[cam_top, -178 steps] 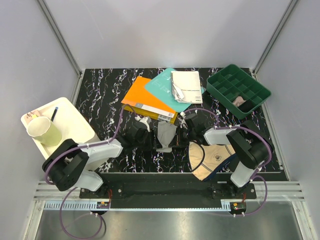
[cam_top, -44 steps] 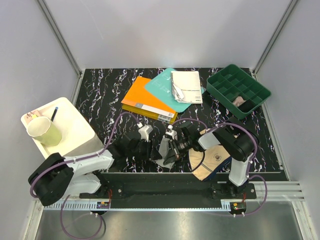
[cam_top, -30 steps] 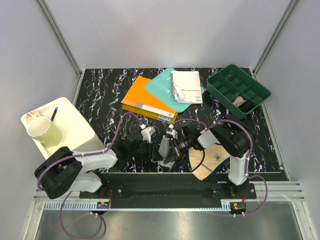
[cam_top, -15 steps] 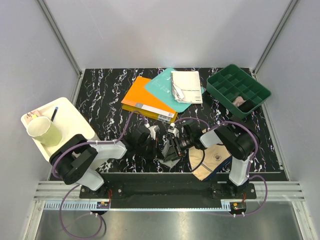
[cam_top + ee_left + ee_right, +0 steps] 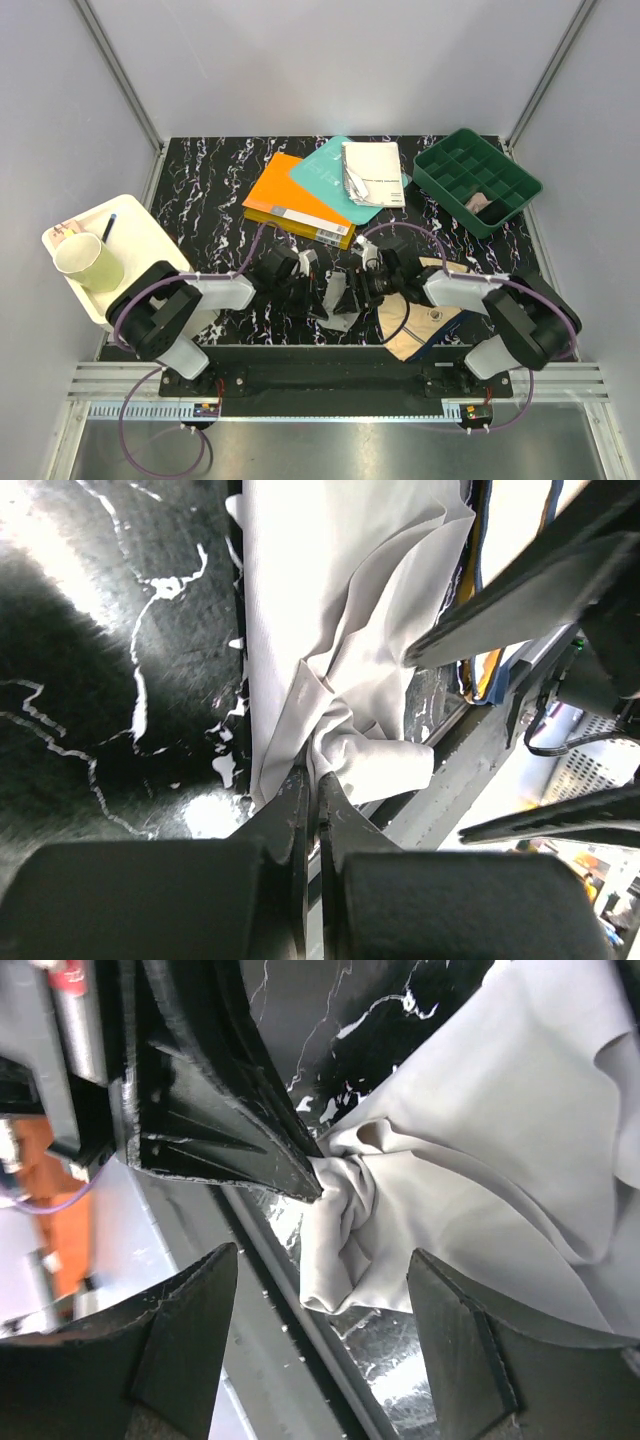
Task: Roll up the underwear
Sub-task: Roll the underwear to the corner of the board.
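The light grey underwear [image 5: 338,296] lies bunched near the table's front edge, between the two grippers. My left gripper [image 5: 318,291] is shut on a gathered corner of it; in the left wrist view the fingertips [image 5: 310,780] pinch the crumpled grey fabric [image 5: 340,630]. My right gripper [image 5: 352,289] stands open just right of that spot. In the right wrist view its fingers [image 5: 320,1272] straddle the bunched grey cloth [image 5: 500,1140] without touching it, and the left gripper's dark fingers [image 5: 240,1140] hold the fold. The beige underwear with navy edging [image 5: 428,318] lies flat under the right arm.
An orange book [image 5: 295,205], a teal book [image 5: 322,170] and a white booklet [image 5: 372,172] lie behind the grippers. A green divided tray [image 5: 476,180] stands at the back right. A white tray [image 5: 140,240] with a cup [image 5: 88,262] sits at the left. The metal front rail [image 5: 280,1360] runs close below the cloth.
The left gripper moved toward the table's front edge and shut on the grey underwear's corner. The right gripper, shut on the cloth a second ago, has opened and let go.
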Action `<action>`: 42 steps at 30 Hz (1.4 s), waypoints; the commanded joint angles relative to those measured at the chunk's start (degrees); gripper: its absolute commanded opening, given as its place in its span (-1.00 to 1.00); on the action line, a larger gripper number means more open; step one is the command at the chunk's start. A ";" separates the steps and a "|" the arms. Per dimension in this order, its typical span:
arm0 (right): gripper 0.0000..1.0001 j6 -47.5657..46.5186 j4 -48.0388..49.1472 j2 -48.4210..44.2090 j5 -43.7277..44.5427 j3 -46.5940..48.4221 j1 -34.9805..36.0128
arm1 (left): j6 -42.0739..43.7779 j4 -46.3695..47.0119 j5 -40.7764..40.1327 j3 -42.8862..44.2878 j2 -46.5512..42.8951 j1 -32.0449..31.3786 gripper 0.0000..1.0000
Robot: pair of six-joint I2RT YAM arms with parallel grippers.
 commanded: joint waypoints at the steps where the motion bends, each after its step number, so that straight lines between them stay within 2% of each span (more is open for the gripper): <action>1: 0.52 -3.69 0.26 -6.75 10.45 -2.98 3.29 | 0.48 -2.77 1.73 1.36 2.74 0.32 -1.00; 5: 0.50 -4.67 1.31 -11.14 16.09 -5.08 8.74 | 0.56 -3.03 2.43 1.80 3.35 0.76 -1.00; 13: 0.37 -5.90 -0.44 -13.61 23.04 -5.79 13.50 | 0.74 -3.21 3.13 2.15 4.41 1.11 -1.00; 19: -0.11 -4.05 -1.41 -9.75 24.10 -4.48 14.11 | 0.91 -3.47 3.22 2.42 4.41 1.29 -1.00; 25: -0.36 -2.30 -4.13 -7.99 25.33 -3.42 14.11 | 0.91 -3.56 3.40 2.68 4.58 1.46 -1.00; 29: -0.78 -0.19 -5.89 -6.50 26.82 -2.28 14.11 | 1.09 -3.12 4.01 2.68 4.23 1.46 -1.00; 32: -0.99 1.04 -7.82 -5.00 26.30 -1.14 13.85 | 0.92 -1.98 4.54 2.24 3.44 1.64 -0.78; 33: -1.00 1.22 -8.18 -4.56 25.86 -1.05 13.68 | 0.91 -1.55 4.71 2.24 2.83 1.81 -0.69; 34: -1.00 1.40 -8.62 -3.86 25.16 -0.78 13.24 | 0.91 -1.54 4.80 2.15 2.57 2.07 -0.43; 38: -1.00 1.49 -8.45 -2.01 18.06 -1.13 9.73 | 1.61 -1.98 4.63 1.80 0.46 3.04 -0.13; 42: -1.00 1.66 -6.51 -0.17 13.03 -2.10 6.30 | 3.11 -3.38 4.19 1.98 -1.56 3.92 0.06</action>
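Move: The bunched near corner of the underwear, already pinched by the left fingers, lies roughly 3 cm back, 2 cm left and 4 cm below the right hand, whose fingers are wide open. From the left hand that corner lies about 1 cm back, 2 cm right and 1 cm down. About level with the right hand in height terms of the table, the peach bag sits some 18 cm to its right and 1 cm back; the orange folder is 21 cm ahead and 11 cm left of it. The underwear's bunched corner stays pinched in the nearly still left hand while the right hand draws back some 2.5 cm, then sinks about 3 cm onto it, its fingers tipping roughly 15 degrees steeper and closing until they pinch the cloth. Only then do the left fingers open about halfway around the bunch and rise 1 cm. ##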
